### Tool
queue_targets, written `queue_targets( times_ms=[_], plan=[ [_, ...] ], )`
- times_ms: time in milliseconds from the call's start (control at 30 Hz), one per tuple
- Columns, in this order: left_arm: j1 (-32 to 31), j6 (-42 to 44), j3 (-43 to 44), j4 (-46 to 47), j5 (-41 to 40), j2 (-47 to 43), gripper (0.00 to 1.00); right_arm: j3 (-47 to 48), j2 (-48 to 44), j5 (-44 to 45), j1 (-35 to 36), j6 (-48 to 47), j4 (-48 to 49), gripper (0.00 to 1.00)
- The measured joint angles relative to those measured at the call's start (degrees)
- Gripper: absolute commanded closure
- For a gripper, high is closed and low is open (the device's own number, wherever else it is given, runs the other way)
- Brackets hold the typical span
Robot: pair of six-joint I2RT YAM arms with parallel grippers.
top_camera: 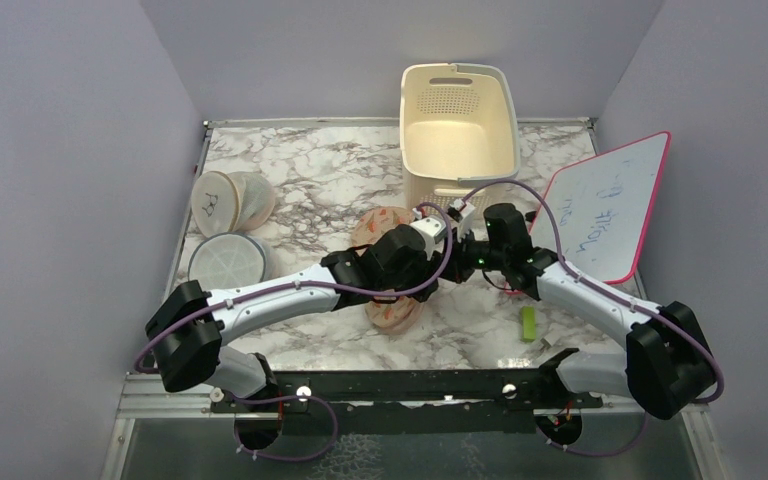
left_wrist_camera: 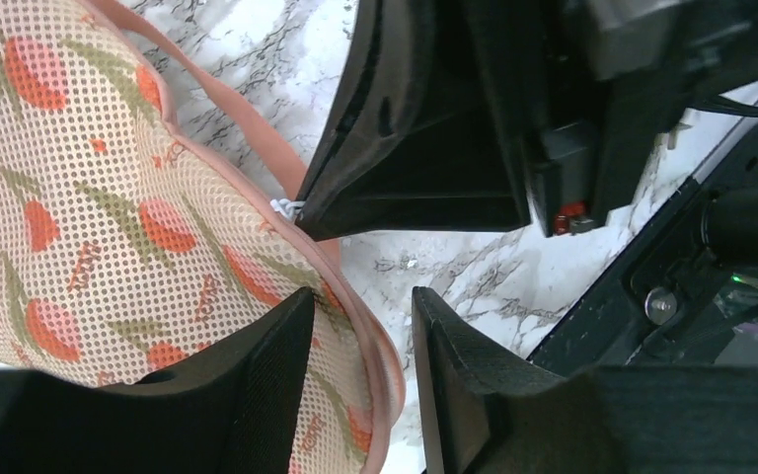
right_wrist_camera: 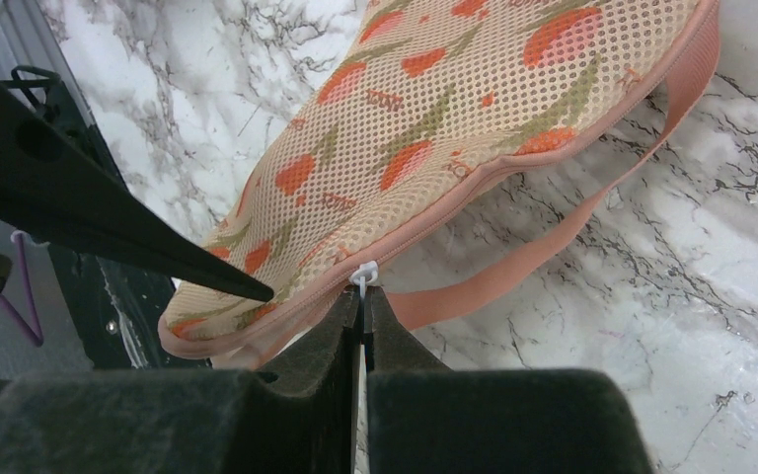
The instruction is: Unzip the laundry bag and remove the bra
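The laundry bag (top_camera: pixel 392 312) is mid-table with its zipped edge held up, peach mesh with orange and green motifs, mostly hidden under both arms in the top view. My left gripper (left_wrist_camera: pixel 362 296) stands open astride the bag's (left_wrist_camera: pixel 109 197) piped rim, one finger over the mesh, the other over bare marble. My right gripper (right_wrist_camera: pixel 363 296) is shut on the white zip pull (right_wrist_camera: pixel 363 275) at the bag's (right_wrist_camera: pixel 434 109) edge. That pull (left_wrist_camera: pixel 286 207) also shows in the left wrist view, at the tip of the right fingers (left_wrist_camera: pixel 405 148). The zip looks shut. The bra is hidden.
A cream basket (top_camera: pixel 457 130) stands at the back. A pink-edged whiteboard (top_camera: pixel 605 205) leans at the right. Round white mesh cases (top_camera: pixel 230 200) (top_camera: pixel 228 260) lie at the left. A small green object (top_camera: pixel 528 323) is near the right arm. The bag's peach strap (right_wrist_camera: pixel 553 237) loops over the marble.
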Motion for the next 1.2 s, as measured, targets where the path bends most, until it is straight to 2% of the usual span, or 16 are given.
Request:
queue_targets(
  times_ms=[133, 400, 633, 800, 1200],
  plan=[
    [0.0, -0.7, 0.0, -0.13, -1.27, 0.17, 0.72, 0.0, -0.76, -0.24, 0.0, -0.02, -0.02, 0.99],
    [0.0, -0.74, 0.04, -1.03, -3.67, 0.7, 0.72, -0.55, -1.14, -0.92, 0.0, 0.0, -0.13, 0.99],
    [0.0, 0.31, 1.29, -2.16, -4.68, 1.81, 0.92, -0.55, -1.33, -1.05, 0.0, 0.0, -0.15, 0.99],
    [0.0, 2.03, 1.4, -2.29, -4.83, 1.81, 1.0, -0.55, -1.46, -1.01, 0.0, 0.04, -0.33, 0.99],
    [0.0, 8.81, 1.14, -3.39, -3.58, 1.09, 1.0, 0.09, -1.22, 3.1, 0.11, 1.33, -2.62, 0.99]
  ],
)
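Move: The bag's zip edge to be gripped is already between the left gripper's open fingers, about 1 cm ahead of the hand point and 1 cm lower. The zip pull, pinched by the right gripper, is some 3 cm ahead and 2 cm to the right; the bag's middle is roughly 2 cm ahead, 8 cm left and 5 cm lower. From the right hand, that stretch of edge lies about 3 cm back and 1 cm to its right, nearly level. Ease the left gripper about 2 cm in all, forward, left and down, bringing the bag's zip edge deeper between its fingers, and close them to pinch the edge on the robot's side of the zip pull. Once shut, keep hold and tilt the wrist some 10 degrees. Meanwhile hold the right gripper almost still, keeping its pinch on the pull's white cord. ##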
